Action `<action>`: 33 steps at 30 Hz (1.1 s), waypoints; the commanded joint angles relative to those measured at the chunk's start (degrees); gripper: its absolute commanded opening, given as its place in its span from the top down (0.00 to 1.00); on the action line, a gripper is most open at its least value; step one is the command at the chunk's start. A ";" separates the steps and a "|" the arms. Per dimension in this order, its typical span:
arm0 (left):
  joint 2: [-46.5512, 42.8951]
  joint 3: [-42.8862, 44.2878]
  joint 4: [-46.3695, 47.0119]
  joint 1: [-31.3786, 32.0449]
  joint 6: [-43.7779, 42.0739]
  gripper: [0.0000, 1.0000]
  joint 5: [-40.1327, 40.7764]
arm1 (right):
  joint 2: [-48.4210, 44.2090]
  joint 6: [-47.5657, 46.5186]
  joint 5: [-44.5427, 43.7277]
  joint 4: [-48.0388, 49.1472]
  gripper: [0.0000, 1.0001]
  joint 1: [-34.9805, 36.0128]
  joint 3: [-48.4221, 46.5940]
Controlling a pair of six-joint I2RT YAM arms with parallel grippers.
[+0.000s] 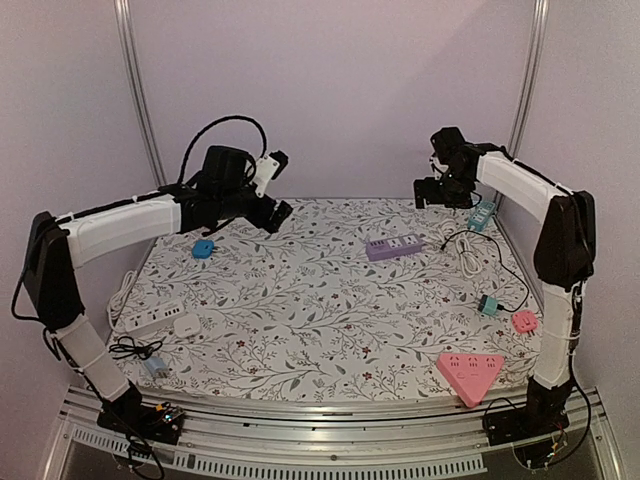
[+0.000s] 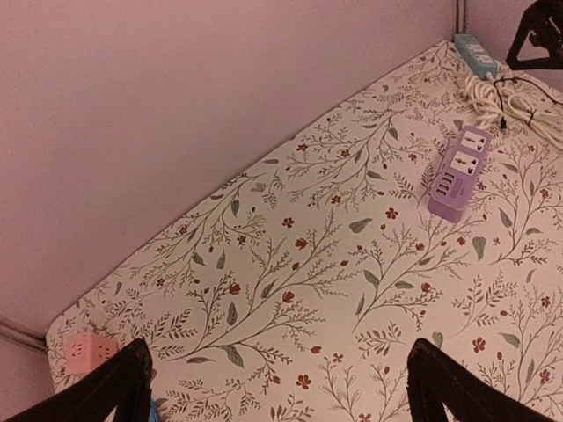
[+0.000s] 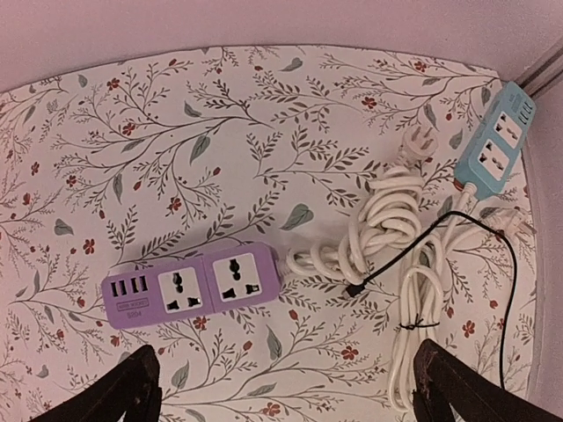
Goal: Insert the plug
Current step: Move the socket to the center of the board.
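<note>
A purple power strip [image 1: 393, 246] lies at the back of the table, with two sockets and USB ports facing up [image 3: 193, 286]; it also shows in the left wrist view [image 2: 457, 176]. Its coiled white cable [image 3: 387, 220] ends in a white plug [image 3: 420, 141] that lies loose. A thin black cable's small plug tip [image 3: 354, 288] rests beside the coil. My right gripper [image 1: 432, 190] hovers open and empty above the strip [image 3: 286, 396]. My left gripper [image 1: 278, 214] is open and empty above the back left of the table [image 2: 281, 396].
A light blue power strip [image 1: 482, 214] lies in the back right corner [image 3: 497, 141]. A teal adapter [image 1: 488, 305], a pink adapter [image 1: 524, 321] and a pink triangular strip [image 1: 468, 373] sit right. A white strip [image 1: 150, 320] and a blue adapter [image 1: 203, 248] sit left.
</note>
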State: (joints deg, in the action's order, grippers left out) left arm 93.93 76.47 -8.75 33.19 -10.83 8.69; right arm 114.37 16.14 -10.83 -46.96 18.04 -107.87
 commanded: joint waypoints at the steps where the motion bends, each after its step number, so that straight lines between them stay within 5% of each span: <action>1: 4.72 4.55 -6.06 2.66 -4.02 0.01 -4.09 | 14.31 -0.07 0.17 -11.07 0.01 0.41 -13.66; 6: 7.68 4.65 -4.95 5.72 -4.21 0.01 -6.31 | 27.65 -0.36 7.43 -11.88 0.04 0.41 -26.60; 13: 8.49 2.42 -4.25 8.35 -3.76 0.00 -8.20 | 35.17 -1.83 13.97 -10.72 0.10 0.40 -31.07; 21: 8.12 0.26 -5.46 8.30 -8.30 0.01 -12.14 | 34.76 -3.80 27.50 -12.30 0.24 4.28 -22.99; 28: 10.41 -0.40 -12.62 8.29 -14.58 0.01 -13.23 | 27.32 -8.31 30.05 -10.27 0.31 12.99 -9.45; 33: 14.68 1.39 -18.81 8.60 -15.74 0.01 -13.51 | 19.25 -0.67 28.75 -3.10 0.33 19.77 -0.16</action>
State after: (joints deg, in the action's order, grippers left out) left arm 104.20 77.19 -19.88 41.25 -24.29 -3.68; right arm 137.12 10.57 17.26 -50.17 31.59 -115.55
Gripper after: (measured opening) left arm 0.995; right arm 0.684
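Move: The purple socket's middle lies about 12 cm left and 3 cm ahead of the right hand, some 17 cm below. The white cable coil is roughly 17 cm to the right of the socket, level with it, and the light-blue power strip about 24 cm right of the socket and 12 cm farther out. From the left hand, the socket is about 24 cm right, 9 cm ahead and 23 cm below. Right hand drops 15 cm, pinches the socket's right end, drags it back-left; left hand sinks 12 cm, rightward. ##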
